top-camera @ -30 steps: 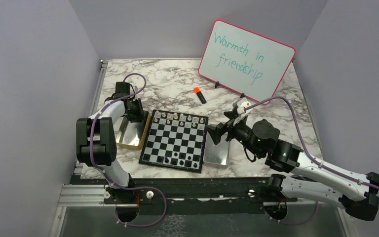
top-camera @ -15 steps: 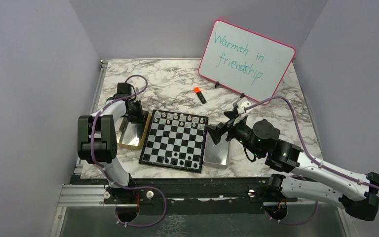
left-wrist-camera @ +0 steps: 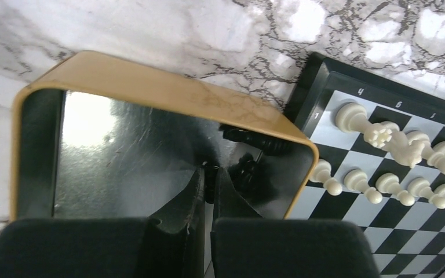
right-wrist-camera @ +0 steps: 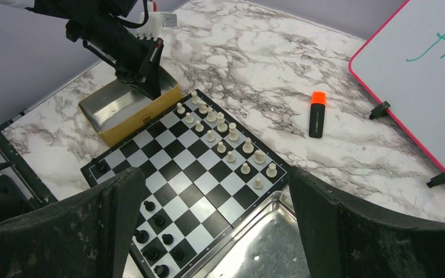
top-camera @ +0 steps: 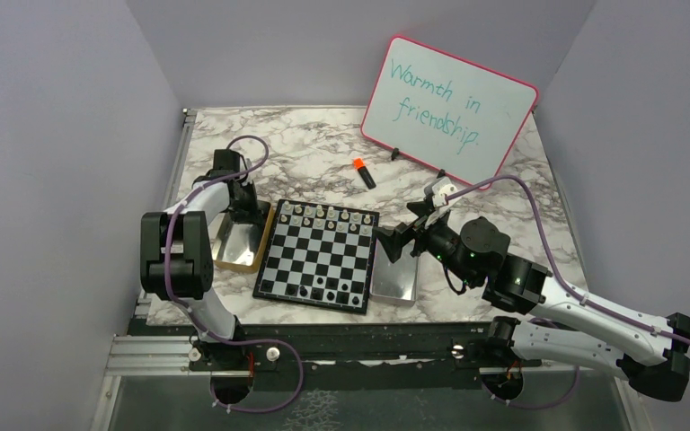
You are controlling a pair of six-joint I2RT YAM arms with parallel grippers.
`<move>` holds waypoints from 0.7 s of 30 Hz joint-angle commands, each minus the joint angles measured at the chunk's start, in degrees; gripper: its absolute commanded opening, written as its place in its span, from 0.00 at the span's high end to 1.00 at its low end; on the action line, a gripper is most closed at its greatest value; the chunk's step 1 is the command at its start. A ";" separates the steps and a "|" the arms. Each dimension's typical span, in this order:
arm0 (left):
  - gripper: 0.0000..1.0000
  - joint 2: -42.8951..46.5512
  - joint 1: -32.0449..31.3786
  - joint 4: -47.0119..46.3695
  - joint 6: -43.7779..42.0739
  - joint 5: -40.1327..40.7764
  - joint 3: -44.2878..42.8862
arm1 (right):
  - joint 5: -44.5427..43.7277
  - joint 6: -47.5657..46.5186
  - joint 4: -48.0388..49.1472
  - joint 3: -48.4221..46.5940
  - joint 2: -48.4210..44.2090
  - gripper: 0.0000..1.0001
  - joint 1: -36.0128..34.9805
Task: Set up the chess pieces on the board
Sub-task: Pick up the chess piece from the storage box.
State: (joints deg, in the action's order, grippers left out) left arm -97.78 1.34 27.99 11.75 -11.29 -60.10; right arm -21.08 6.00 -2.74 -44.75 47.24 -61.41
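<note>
The board (top-camera: 289,269) lies mid-table. White chess pieces (top-camera: 323,215) fill its far two rows and several black ones (top-camera: 328,289) stand near its front edge. My left gripper (left-wrist-camera: 210,176) reaches down into the gold tray (left-wrist-camera: 150,87) left of the board and is shut on a small black chess piece (left-wrist-camera: 210,184). Two more black pieces (left-wrist-camera: 255,143) lie in the tray's corner beside it. My right gripper (right-wrist-camera: 215,194) hangs wide open and holds nothing, above the board's right edge (right-wrist-camera: 290,168) and the silver tray (right-wrist-camera: 266,243).
An orange-capped marker (top-camera: 363,172) lies behind the board. A pink-framed whiteboard (top-camera: 449,108) leans at the back right. The silver tray (top-camera: 393,283) touches the board's right side and the gold tray (top-camera: 238,247) its left side. Grey walls enclose the marble table.
My left gripper's fingers have closed on the black piece in the gold tray. The left arm shifted only slightly. The right arm has not moved.
</note>
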 commanded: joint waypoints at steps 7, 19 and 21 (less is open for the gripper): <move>1.00 8.86 -1.14 4.38 2.39 6.40 -2.65 | 1.51 0.60 2.21 -0.11 0.14 0.00 -0.02; 0.99 14.95 -14.73 12.98 3.00 7.41 -6.88 | -3.58 2.33 -0.20 2.03 -4.02 0.00 -0.03; 0.99 15.99 -17.16 13.71 4.31 5.88 -6.68 | -4.19 2.08 -0.30 2.73 -4.81 0.00 -0.03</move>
State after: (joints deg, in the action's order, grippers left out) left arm -84.88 -11.55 37.52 14.00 -4.86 -65.28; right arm -22.46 7.53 -3.11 -43.62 44.42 -61.41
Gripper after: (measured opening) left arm 0.027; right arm 0.998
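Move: The black chess piece is already between my left fingertips, low in the far right part of the storage box. The middle of the board, where it will go, lies about 17 cm to my right and 11 cm back. Two other black pieces lie in the box: one some 4 cm ahead and 2 cm right, one 1 cm ahead and 2 cm right. The white corner piece stands about 8 cm right and 3 cm ahead. From my right hand the board's middle is about 20 cm left, 3 cm ahead and 28 cm below. Keeping my left fingers shut on the black piece, I draw it nearly straight up out of the box, then swing right over the box's board-side wall towards the board while still rising: almost 9 cm up and about 6 cm right in all, easing slightly back at the end. My wrist tips the fingertips a little outward and turns slightly clockwise. ##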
